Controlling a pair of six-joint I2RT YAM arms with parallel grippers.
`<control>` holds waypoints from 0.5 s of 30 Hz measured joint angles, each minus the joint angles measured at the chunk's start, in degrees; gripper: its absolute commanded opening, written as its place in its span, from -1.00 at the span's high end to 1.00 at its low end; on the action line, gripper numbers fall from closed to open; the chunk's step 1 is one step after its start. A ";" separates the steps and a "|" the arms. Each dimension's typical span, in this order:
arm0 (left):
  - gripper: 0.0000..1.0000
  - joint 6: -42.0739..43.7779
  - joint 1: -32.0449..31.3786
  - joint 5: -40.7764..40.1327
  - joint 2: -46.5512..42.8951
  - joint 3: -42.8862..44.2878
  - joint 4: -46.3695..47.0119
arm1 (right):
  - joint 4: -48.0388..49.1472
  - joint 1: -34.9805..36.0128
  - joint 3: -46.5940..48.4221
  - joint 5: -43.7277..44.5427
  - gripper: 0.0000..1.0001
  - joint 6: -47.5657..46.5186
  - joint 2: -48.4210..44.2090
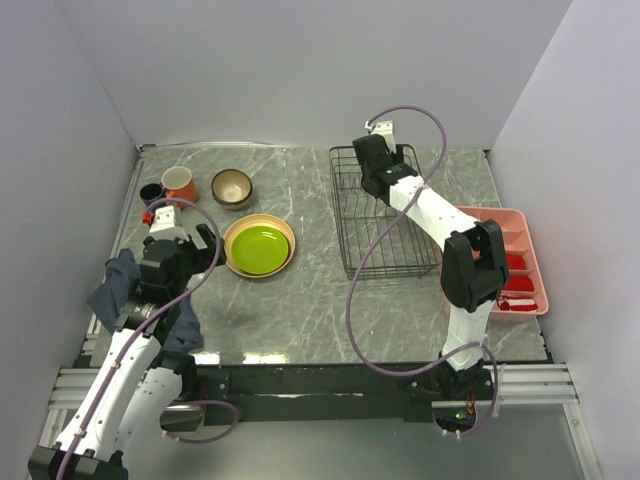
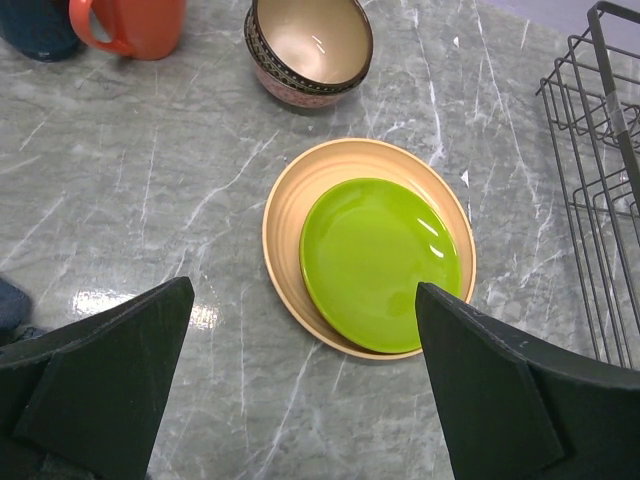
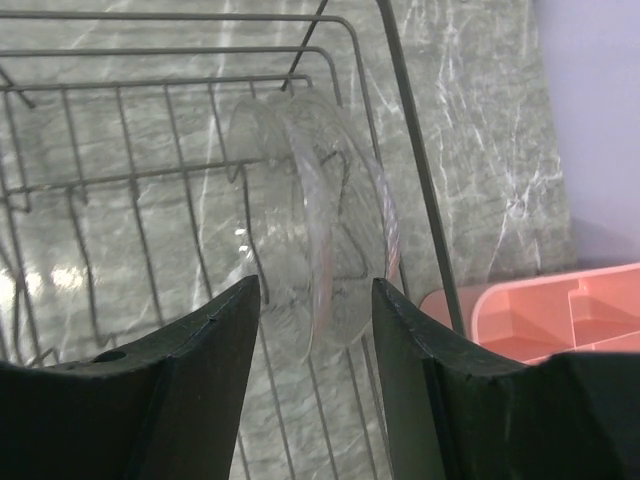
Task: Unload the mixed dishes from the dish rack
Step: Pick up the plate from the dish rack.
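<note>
The black wire dish rack (image 1: 345, 240) stands right of centre; it also shows in the left wrist view (image 2: 600, 180). In the right wrist view two clear see-through dishes (image 3: 320, 230) stand on edge in the rack (image 3: 410, 170). My right gripper (image 3: 315, 285) is open above the rack (image 1: 375, 185), nearing a clear dish, gripping nothing. A green plate (image 2: 380, 262) lies on a tan plate (image 2: 285, 240) on the table. My left gripper (image 2: 303, 290) is open and empty just above and near them. An orange mug (image 2: 140, 22), a dark-blue cup (image 2: 35, 25) and a brown bowl (image 2: 308, 45) stand at the far left.
A pink divided tray (image 1: 515, 255) with red items sits right of the rack, and its corner shows in the right wrist view (image 3: 540, 310). A dark blue cloth (image 1: 115, 285) hangs by the left arm. White walls close in the table on three sides.
</note>
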 measured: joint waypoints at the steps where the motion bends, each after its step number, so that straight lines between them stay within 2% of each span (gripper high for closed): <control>1: -0.99 0.04 -0.02 0.00 0.00 0.00 0.00 | -0.26 -0.28 0.66 0.15 -0.07 -0.04 0.74; 11: -0.99 0.13 -0.20 0.02 0.09 -0.09 0.66 | -0.55 -1.53 4.96 1.55 0.28 -0.94 8.28; 14: -0.99 0.13 -0.20 0.02 0.09 -0.09 0.79 | -0.72 -1.53 5.70 3.50 0.43 -1.73 10.01; 15: -0.99 0.13 -0.20 0.02 0.11 -0.09 0.79 | -0.79 -1.53 5.86 3.93 0.54 -1.77 10.36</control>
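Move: The clear glass plate I'm going for stands on edge in the dish rack; its middle is about 6 cm ahead of my right hand, 3 cm to the right and 9 cm below. A second clear plate stands roughly 4 cm farther right of it. The rack's right rail runs level with this hand, some 7 cm to the right and 4 cm lower. From my left hand the glass plate lies about 27 cm ahead, 62 cm right and 10 cm down. I lower my half-open right hand about 4.5 cm, easing 2.5 cm forward and a little right, onto the near upper rim of the clear plate. Forward travel comes first, then mostly straight down. As I sink I narrow the fingers from roughly half open to a third, one either side of the rim, with the wrist tipping only some 5 degrees. ##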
